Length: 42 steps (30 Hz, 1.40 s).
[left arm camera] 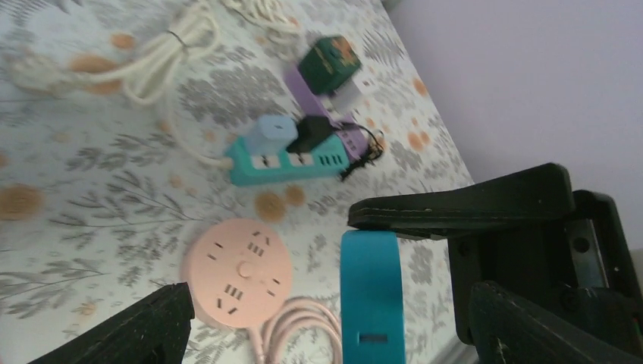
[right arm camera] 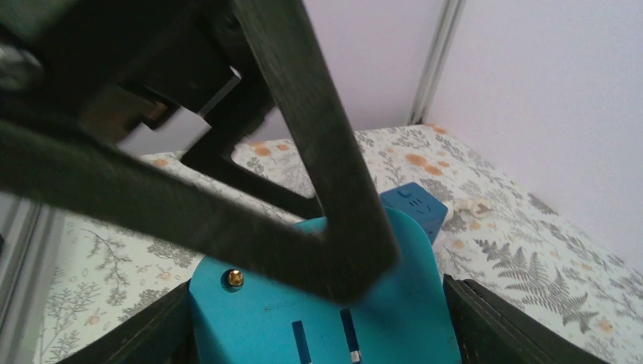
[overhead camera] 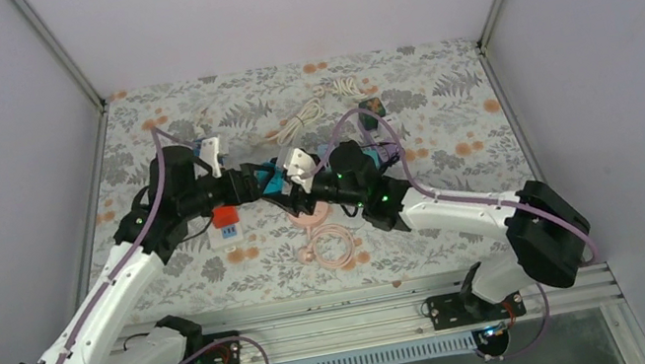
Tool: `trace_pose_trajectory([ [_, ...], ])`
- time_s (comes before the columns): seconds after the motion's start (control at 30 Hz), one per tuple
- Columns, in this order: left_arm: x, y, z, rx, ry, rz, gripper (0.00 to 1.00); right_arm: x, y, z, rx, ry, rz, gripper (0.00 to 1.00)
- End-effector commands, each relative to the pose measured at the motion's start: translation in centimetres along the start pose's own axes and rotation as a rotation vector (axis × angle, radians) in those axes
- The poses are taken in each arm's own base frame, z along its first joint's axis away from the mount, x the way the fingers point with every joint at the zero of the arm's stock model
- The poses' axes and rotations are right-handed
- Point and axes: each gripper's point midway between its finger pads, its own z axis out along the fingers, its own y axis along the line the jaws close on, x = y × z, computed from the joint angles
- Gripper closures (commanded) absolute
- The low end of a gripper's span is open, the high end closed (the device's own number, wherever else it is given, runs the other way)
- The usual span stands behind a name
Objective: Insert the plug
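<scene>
The plug (right arm camera: 326, 318) is a flat teal block with two slots and a brass screw in its face. My right gripper (right arm camera: 315, 322) is shut on its two side edges and holds it in the air over the middle of the table. My left gripper (left arm camera: 269, 254) faces it with jaws wide apart. The plug's narrow edge (left arm camera: 369, 296) stands between the jaws, touching neither finger. From above, both grippers meet at the teal plug (overhead camera: 271, 183). The round pink power strip (left arm camera: 237, 271) lies flat on the table below.
A teal power strip (left arm camera: 288, 161) with a pale blue and a black plug in it lies beyond, next to a purple strip (left arm camera: 307, 95) and a green adapter (left arm camera: 328, 64). White cable (overhead camera: 307, 115) lies at the back. A red and white block (overhead camera: 226, 224) and pink cable coil (overhead camera: 335, 245) lie nearer.
</scene>
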Motion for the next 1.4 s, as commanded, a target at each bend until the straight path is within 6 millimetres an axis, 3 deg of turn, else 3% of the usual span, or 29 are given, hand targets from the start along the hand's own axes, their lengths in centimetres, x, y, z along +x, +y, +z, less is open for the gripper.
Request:
trace_pose_trajectory([
  [0.0, 1.1, -3.2, -0.1, 0.179, 0.104, 0.027, 0.14, -0.7, 1.1, -0.6, -0.012, -0.021, -0.044, 0.38],
  [0.13, 2.0, -2.9, 0.1, 0.171, 0.152, 0.019, 0.34, -0.6, 1.5, -0.3, -0.007, 0.002, -0.068, 0.39],
  [0.27, 2.8, -2.9, 0.2, 0.178, 0.196, 0.012, 0.44, -0.5, 1.7, -0.1, -0.011, 0.012, -0.084, 0.39],
  [0.57, 4.6, -2.5, 1.0, 0.201, 0.285, -0.006, 0.48, -1.3, 1.9, 0.2, -0.022, 0.003, -0.133, 0.39],
  [0.77, 4.9, -2.3, 1.6, 0.208, 0.31, -0.018, 0.63, -1.7, 2.5, 0.4, -0.047, -0.012, -0.151, 0.39],
  [0.93, 4.3, -2.3, 2.0, 0.206, 0.296, -0.012, 0.69, -1.2, 2.5, 1.0, -0.033, 0.009, -0.166, 0.39],
  [1.07, 4.8, -1.9, 2.6, 0.202, 0.319, -0.014, 0.9, -1.1, 2.2, 1.3, -0.017, 0.025, -0.161, 0.39],
  [1.13, 4.8, -1.7, 2.7, 0.194, 0.317, -0.006, 0.97, -1.2, 1.7, 1.2, 0.007, 0.03, -0.142, 0.35],
  [1.3, 3.7, -1.3, 2.3, 0.151, 0.271, 0.116, 0.98, -1.0, 0.0, -0.1, 0.11, 0.069, -0.06, 0.06],
  [1.37, 3.2, -0.9, 2.1, 0.114, 0.253, 0.168, 0.98, -1.2, -1.0, -1.1, 0.175, 0.1, 0.021, 0.0],
])
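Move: The blue plug is held in the air in the right hand's fingers, its middle about 1 cm left of that hand's point and otherwise level with it. From the open left hand it is about 5 cm to the right, 1 cm back and 3 cm below. On the table some 26 cm below the left hand, the pink round strip lies about 5 cm ahead and 11 cm right. The red plug is about 5 cm ahead, 9 cm left and 23 cm down. The left hand comes down and to the right about 5 cm onto the blue plug, also drawing back some 3 cm before easing forward 1 cm late on, turning about 15 degrees clockwise with its fingers tipping further down as they close from wide open and pinch the plug. The right hand holds the plug out, drifting about 2 cm back and down with a slight roll, then near the end eases forward again and spreads its fingers wide to let go of the plug. ##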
